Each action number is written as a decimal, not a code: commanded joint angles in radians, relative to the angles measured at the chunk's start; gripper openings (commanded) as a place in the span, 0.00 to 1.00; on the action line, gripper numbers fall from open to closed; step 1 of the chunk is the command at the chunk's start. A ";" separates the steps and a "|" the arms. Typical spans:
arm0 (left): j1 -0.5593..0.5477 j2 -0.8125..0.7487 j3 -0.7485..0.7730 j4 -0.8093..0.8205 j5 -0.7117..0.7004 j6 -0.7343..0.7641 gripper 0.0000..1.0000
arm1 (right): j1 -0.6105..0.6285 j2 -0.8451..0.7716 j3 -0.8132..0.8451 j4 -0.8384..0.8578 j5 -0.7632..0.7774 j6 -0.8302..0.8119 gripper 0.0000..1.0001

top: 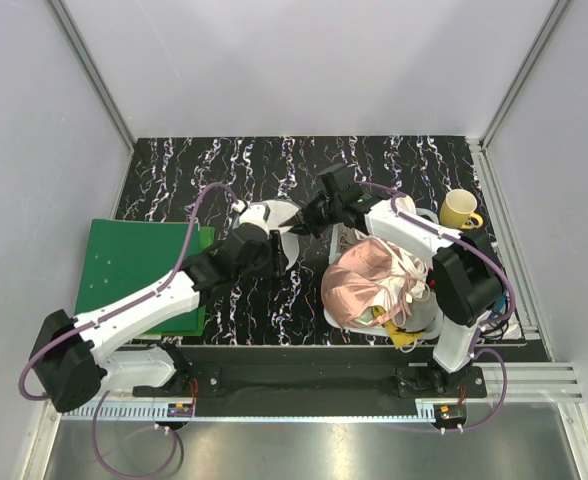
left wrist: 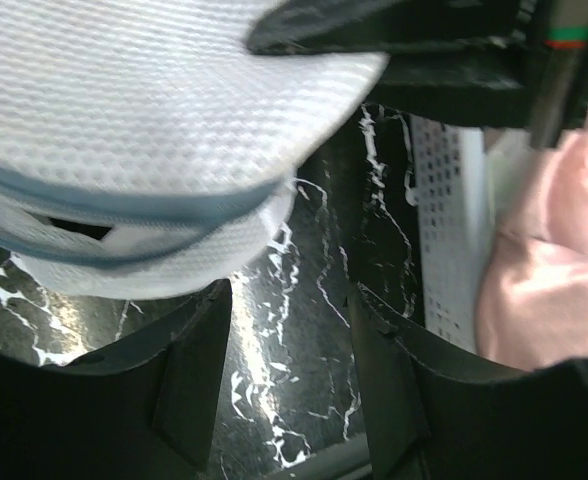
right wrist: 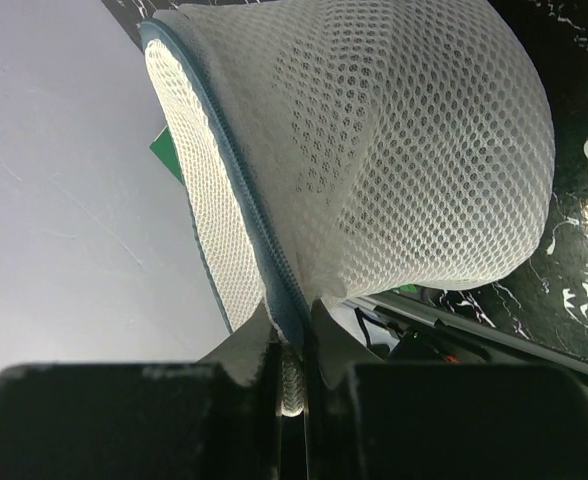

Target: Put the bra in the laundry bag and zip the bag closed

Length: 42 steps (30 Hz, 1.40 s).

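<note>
The laundry bag [top: 271,216], round white mesh with a blue-grey zip [right wrist: 242,190] round its rim, is held up off the table at centre. My right gripper [right wrist: 292,335] is shut on the bag's zip rim, pinching the mesh edge; it shows in the top view [top: 306,220] at the bag's right side. My left gripper [left wrist: 289,300] is open and empty, just below and beside the bag [left wrist: 124,100], over the black marbled table; it also shows in the top view [top: 277,248]. The bra is hidden; I cannot tell whether it is inside the bag.
A white perforated basket [left wrist: 449,220] with a shiny pink garment [top: 366,285] stands right of centre, close to the right arm. A yellow mug [top: 460,209] is at the far right. A green board [top: 139,275] lies at the left, under the left arm.
</note>
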 commanded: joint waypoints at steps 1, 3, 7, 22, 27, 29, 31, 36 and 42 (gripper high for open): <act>-0.003 0.028 0.059 0.074 -0.116 0.014 0.54 | 0.015 -0.069 -0.004 -0.003 0.022 0.049 0.01; -0.002 0.059 0.080 0.075 -0.129 0.020 0.54 | 0.018 -0.071 -0.006 -0.003 0.021 0.051 0.01; -0.002 0.097 0.112 0.088 -0.139 0.037 0.52 | 0.021 -0.072 -0.006 -0.005 0.021 0.045 0.00; 0.086 0.162 0.186 0.016 -0.091 0.034 0.04 | 0.032 -0.111 -0.036 -0.043 0.055 -0.062 0.00; 0.102 0.111 0.125 -0.014 -0.021 0.034 0.00 | 0.027 -0.074 0.043 -0.135 0.076 -0.298 0.03; 0.118 0.077 0.102 -0.003 0.053 0.025 0.00 | 0.026 -0.054 0.106 -0.175 0.076 -0.380 0.10; 0.128 0.056 0.074 0.020 0.120 0.023 0.00 | 0.017 -0.042 0.132 -0.214 0.073 -0.474 0.30; 0.136 0.040 0.059 0.081 0.275 0.003 0.00 | 0.010 -0.066 0.114 -0.263 0.019 -0.553 0.65; 0.144 0.054 0.056 0.124 0.348 -0.043 0.00 | 0.013 -0.158 0.016 -0.246 -0.024 -0.468 0.72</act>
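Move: The laundry bag's zip edge, where the left fingers will shut, is about 5 cm ahead of the open left hand and level with it sideways and in height. The right fingertips holding the bag are some 7 cm ahead and 4 cm to the right. The pink garment lies roughly 20 cm right, 5 cm back and 9 cm below. From the right hand, that stretch of zip edge is about 4 cm left and 2 cm back at equal height. The bag's zip edge changes hands: the left hand reaches forward about 5 cm to it with open fingers, shuts and pinches it, then draws it back some 3.5 cm. The right hand keeps its pinch nearly still until then, opens wide to let go, and backs off a few centimetres back and to the right, its wrist turning about 25 degrees, mostly counter-clockwise. ##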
